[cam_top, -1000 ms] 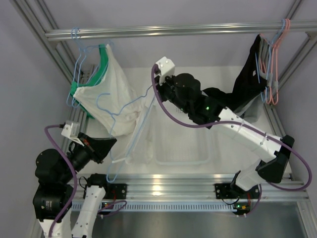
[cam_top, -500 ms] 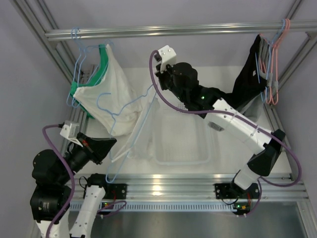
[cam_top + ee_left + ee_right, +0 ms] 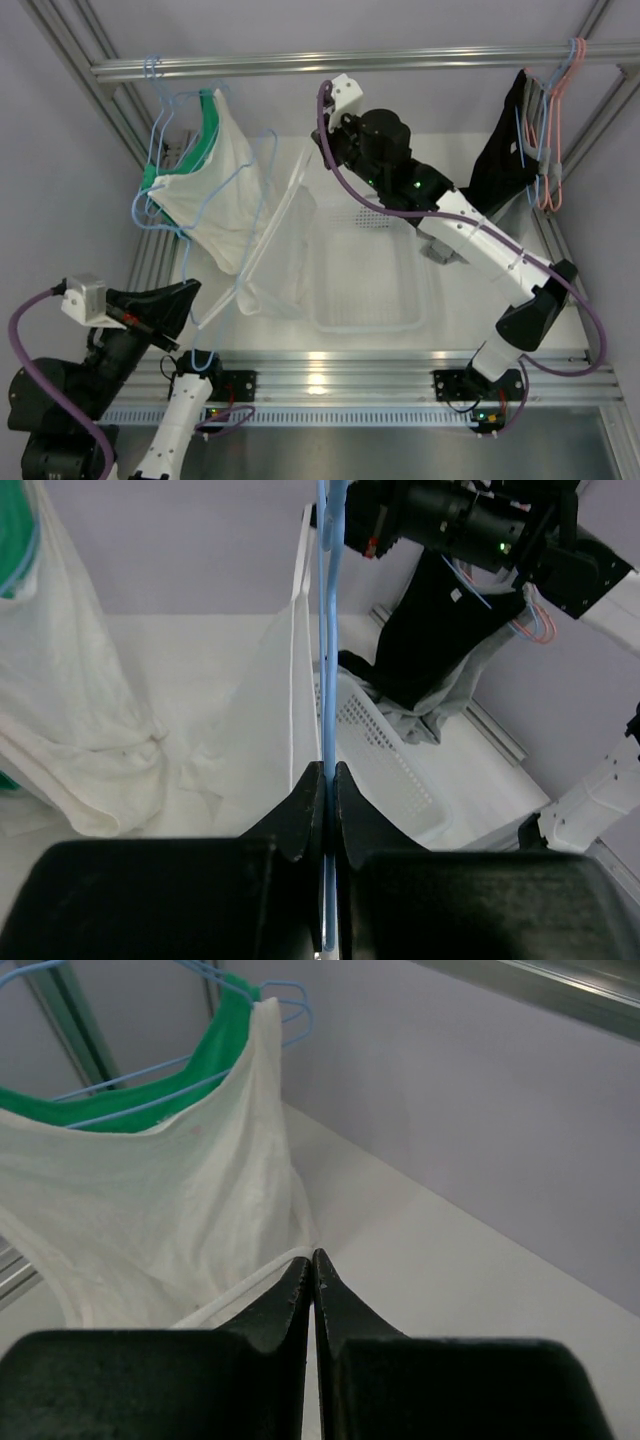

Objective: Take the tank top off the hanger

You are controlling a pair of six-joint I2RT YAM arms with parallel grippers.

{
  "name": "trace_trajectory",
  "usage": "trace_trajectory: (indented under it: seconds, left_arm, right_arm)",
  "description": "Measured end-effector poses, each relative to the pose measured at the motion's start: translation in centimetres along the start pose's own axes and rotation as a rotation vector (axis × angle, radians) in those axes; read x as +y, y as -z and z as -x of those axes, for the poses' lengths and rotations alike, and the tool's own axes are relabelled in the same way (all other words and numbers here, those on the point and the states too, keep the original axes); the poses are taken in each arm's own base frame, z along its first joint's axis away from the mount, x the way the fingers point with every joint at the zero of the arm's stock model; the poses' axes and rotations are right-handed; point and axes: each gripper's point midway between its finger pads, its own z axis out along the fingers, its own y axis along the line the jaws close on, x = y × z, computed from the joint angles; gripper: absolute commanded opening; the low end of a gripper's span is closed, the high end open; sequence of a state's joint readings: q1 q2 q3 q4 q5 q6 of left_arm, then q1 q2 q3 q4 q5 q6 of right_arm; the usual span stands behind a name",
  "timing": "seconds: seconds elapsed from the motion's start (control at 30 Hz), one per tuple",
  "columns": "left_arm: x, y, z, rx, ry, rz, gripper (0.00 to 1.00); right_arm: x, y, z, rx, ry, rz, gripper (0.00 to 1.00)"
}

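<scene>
The light-blue wire hanger [image 3: 268, 180] slants across the left of the table. My left gripper [image 3: 185, 298] is shut on its wire near the hook end; the wrist view shows the blue wire [image 3: 328, 630] pinched between the jaws of that gripper [image 3: 328, 772]. The thin white tank top [image 3: 285, 240] hangs stretched along the hanger, and also shows in the left wrist view [image 3: 270, 710]. My right gripper [image 3: 318, 155] is shut on its upper strap; the right wrist view shows the white strap [image 3: 250, 1282] running into the closed tips of that gripper [image 3: 313, 1257].
A larger cream-white garment [image 3: 215, 185] over a green one [image 3: 207, 110] hangs on blue hangers from the back rail at left. A white mesh basket [image 3: 365, 325] sits mid-table. A black garment [image 3: 500, 160] and a pink hanger [image 3: 560, 120] hang at right.
My left arm has pulled back toward the near left corner, dragging the hanger with it. My right gripper has moved up and back with the strap, stretching the tank top.
</scene>
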State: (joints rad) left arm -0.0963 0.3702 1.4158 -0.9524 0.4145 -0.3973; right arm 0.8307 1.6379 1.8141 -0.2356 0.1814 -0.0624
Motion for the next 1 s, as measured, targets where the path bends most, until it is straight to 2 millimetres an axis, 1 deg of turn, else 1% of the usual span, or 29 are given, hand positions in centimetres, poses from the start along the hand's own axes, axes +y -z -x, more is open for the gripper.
trace_trajectory:
  seconds: [0.03, 0.1, 0.23, 0.3, 0.4, 0.47, 0.6, 0.73, 0.8, 0.9, 0.97, 1.0]
  left_arm:
    - [-0.1, 0.3, 0.6, -0.023, -0.009, 0.01, 0.0]
    - [-0.1, 1.0, 2.1, -0.078, -0.026, 0.04, 0.0]
    - [0.6, 1.9, 4.0, -0.16, -0.038, 0.116, 0.0]
    - [1.2, 1.9, 4.6, -0.189, -0.032, 0.149, 0.0]
    - [1.9, 0.9, 5.2, -0.223, -0.006, 0.165, 0.0]
    - [2.4, -0.1, 5.2, -0.238, 0.016, 0.162, 0.0]
    - [3.4, -2.7, 5.3, -0.273, 0.045, 0.142, 0.0]
    - [4.5, -5.0, 5.7, -0.333, 0.031, 0.123, 0.0]
    - [5.1, -6.1, 5.8, -0.366, 0.021, 0.111, 0.0]
    - [5.7, -7.5, 5.6, -0.393, 0.009, 0.087, 0.0]
    - [5.8, -8.4, 5.7, -0.409, -0.005, 0.065, 0.0]
    - [5.8, -8.8, 5.8, -0.421, -0.013, 0.056, 0.0]
  right_arm:
    - [0.4, 0.0, 0.2, -0.006, -0.003, 0.019, 0.0]
    - [2.3, 0.2, 0.3, -0.009, -0.005, 0.083, 0.0]
    - [7.6, 1.2, 0.7, -0.02, -0.05, 0.254, 0.0]
    - [9.7, 1.7, 0.9, -0.029, -0.085, 0.329, 0.0]
    - [11.6, 2.1, 0.6, -0.035, -0.14, 0.405, 0.0]
    - [12.4, 2.3, -0.4, -0.028, -0.177, 0.441, 0.0]
    - [13.9, 3.0, -3.0, 0.006, -0.226, 0.484, 0.0]
    - [16.8, 4.7, -6.7, 0.058, -0.242, 0.552, 0.0]
    - [18.6, 5.9, -9.0, 0.094, -0.25, 0.593, 0.0]
    - [20.1, 7.0, -11.6, 0.139, -0.267, 0.628, 0.0]
    - [20.5, 7.3, -12.3, 0.155, -0.277, 0.639, 0.0]
    - [20.5, 7.5, -12.2, 0.151, -0.282, 0.644, 0.0]
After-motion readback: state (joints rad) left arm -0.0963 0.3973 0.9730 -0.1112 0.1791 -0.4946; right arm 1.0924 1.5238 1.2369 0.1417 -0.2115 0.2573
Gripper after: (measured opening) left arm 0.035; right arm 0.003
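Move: The left hand holds the hanger; the tank top's middle, still hanging on it, lies about 11 cm ahead, 13 cm to its right and 15 cm below. The green-and-white clothes hang some 25 cm straight ahead of the left hand, slightly below. From the right hand, which already pinches the tank top's upper edge, its middle is about 14 cm back, 9 cm left and 14 cm down; the basket is roughly 12 cm back, 11 cm right and 32 cm below. Right hand draws the pinched tank top some 18 cm back, down and left; left carries the hanger forward. ##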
